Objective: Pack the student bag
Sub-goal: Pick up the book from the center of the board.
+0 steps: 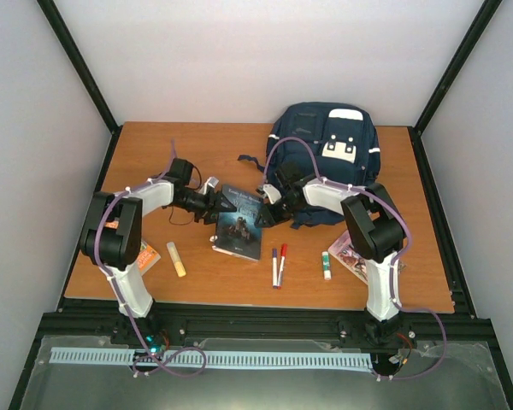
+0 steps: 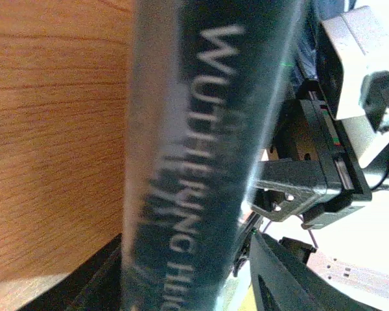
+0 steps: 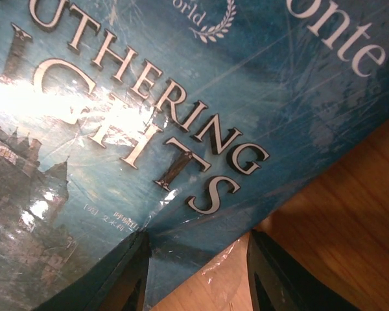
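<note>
The navy student bag (image 1: 329, 149) lies at the back right of the table, white patch up. A teal book, "Wuthering Heights" (image 1: 239, 229), lies in front of it with its far edge raised between both grippers. My left gripper (image 1: 214, 203) is closing on the book's spine (image 2: 201, 162), which fills the gap between its fingers (image 2: 285, 278). My right gripper (image 1: 263, 210) is open. In the right wrist view the book's cover (image 3: 149, 97) reaches down to the left finger (image 3: 117, 278), and bare table shows between the jaws.
On the near table lie a yellow stick (image 1: 177, 259), two markers (image 1: 278, 266), a white glue stick (image 1: 326, 265), a booklet (image 1: 349, 254) under the right arm and an orange item (image 1: 146, 254) by the left arm. A dark bag strap (image 1: 250, 160) trails left of the bag.
</note>
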You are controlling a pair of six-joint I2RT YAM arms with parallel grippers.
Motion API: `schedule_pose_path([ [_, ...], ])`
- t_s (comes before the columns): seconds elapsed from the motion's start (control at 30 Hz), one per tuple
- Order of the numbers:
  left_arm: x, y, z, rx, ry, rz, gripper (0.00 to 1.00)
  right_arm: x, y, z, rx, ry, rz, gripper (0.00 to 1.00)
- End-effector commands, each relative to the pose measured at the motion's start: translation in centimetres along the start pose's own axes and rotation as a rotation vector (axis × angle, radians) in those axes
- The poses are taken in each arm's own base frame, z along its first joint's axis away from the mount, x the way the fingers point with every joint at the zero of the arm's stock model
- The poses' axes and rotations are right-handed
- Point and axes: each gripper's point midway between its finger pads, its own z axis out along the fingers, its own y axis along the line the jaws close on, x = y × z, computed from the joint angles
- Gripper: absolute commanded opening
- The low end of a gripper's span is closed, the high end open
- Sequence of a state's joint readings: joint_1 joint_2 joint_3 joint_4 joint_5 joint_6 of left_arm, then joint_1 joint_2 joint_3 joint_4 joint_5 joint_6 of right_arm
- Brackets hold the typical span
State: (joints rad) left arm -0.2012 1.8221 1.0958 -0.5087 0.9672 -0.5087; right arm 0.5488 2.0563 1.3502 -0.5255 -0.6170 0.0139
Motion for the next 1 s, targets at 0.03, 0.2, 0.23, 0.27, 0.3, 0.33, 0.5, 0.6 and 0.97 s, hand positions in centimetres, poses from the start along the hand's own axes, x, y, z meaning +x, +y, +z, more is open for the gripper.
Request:
schedule_pose_path([
  [0.03, 1.0, -4.0, 0.8, 0.106, 0.08, 0.07, 0.4, 4.7, -0.8, 4.6, 0.05, 0.157, 0.0, 0.42],
  [0.2, 1.2, -4.2, 0.5, 0.101, 0.093, 0.094, 0.25, 4.1, -0.4, 3.9, 0.054, 0.151, -0.013, 0.43],
  [0.23, 1.3, -4.5, 0.4, 0.101, 0.092, 0.108, 0.21, 3.8, -0.2, 3.4, 0.054, 0.141, -0.021, 0.43],
  [0.27, 1.4, -4.8, 0.2, 0.102, 0.092, 0.125, 0.16, 3.4, 0.1, 2.6, 0.056, 0.126, -0.027, 0.43],
  [0.3, 1.5, -5.1, -0.1, 0.1, 0.091, 0.143, 0.14, 3.0, 0.4, 1.7, 0.057, 0.107, -0.032, 0.44],
  [0.33, 1.6, -5.4, -0.4, 0.098, 0.092, 0.164, 0.12, 2.5, 0.8, 0.7, 0.056, 0.087, -0.044, 0.45],
  [0.5, 3.0, -7.8, -2.3, 0.096, 0.135, 0.283, 0.03, 1.4, 1.9, -5.2, 0.038, -0.012, -0.066, 0.49],
  [0.6, 3.2, -9.9, -3.7, 0.098, 0.134, 0.375, 0.01, 0.4, 2.0, -9.5, 0.014, -0.106, -0.066, 0.51],
  [0.97, 1.2, -19.0, -7.5, 0.26, 0.009, 0.584, 0.01, -7.3, 3.5, -23.3, 0.026, -0.439, -0.108, 0.76],
])
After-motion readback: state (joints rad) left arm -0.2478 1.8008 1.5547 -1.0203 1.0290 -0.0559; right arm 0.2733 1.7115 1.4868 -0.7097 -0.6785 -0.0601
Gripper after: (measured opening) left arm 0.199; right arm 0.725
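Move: The left hand's half-open fingers already straddle the raised spine side of the Wuthering Heights book; its middle lies roughly 4 cm back, 4 cm right and 3 cm below that hand. The right hand is at the opposite edge, book middle about 6 cm left, 1 cm back and 1 cm higher. From the left hand, the purple marker is about 17 cm back and 13 cm right, at table level; from the right, the backpack is about 16 cm forward and 17 cm right. The left fingers close on the spine side of the book and pinch it while the hand stays almost in place, then lift it about 12 cm, tipping and turning some 20 degrees clockwise. As the lift starts, the right hand leaves the far edge, rising about 18 cm and moving right and forward towards the backpack, its fingers opening wider. ##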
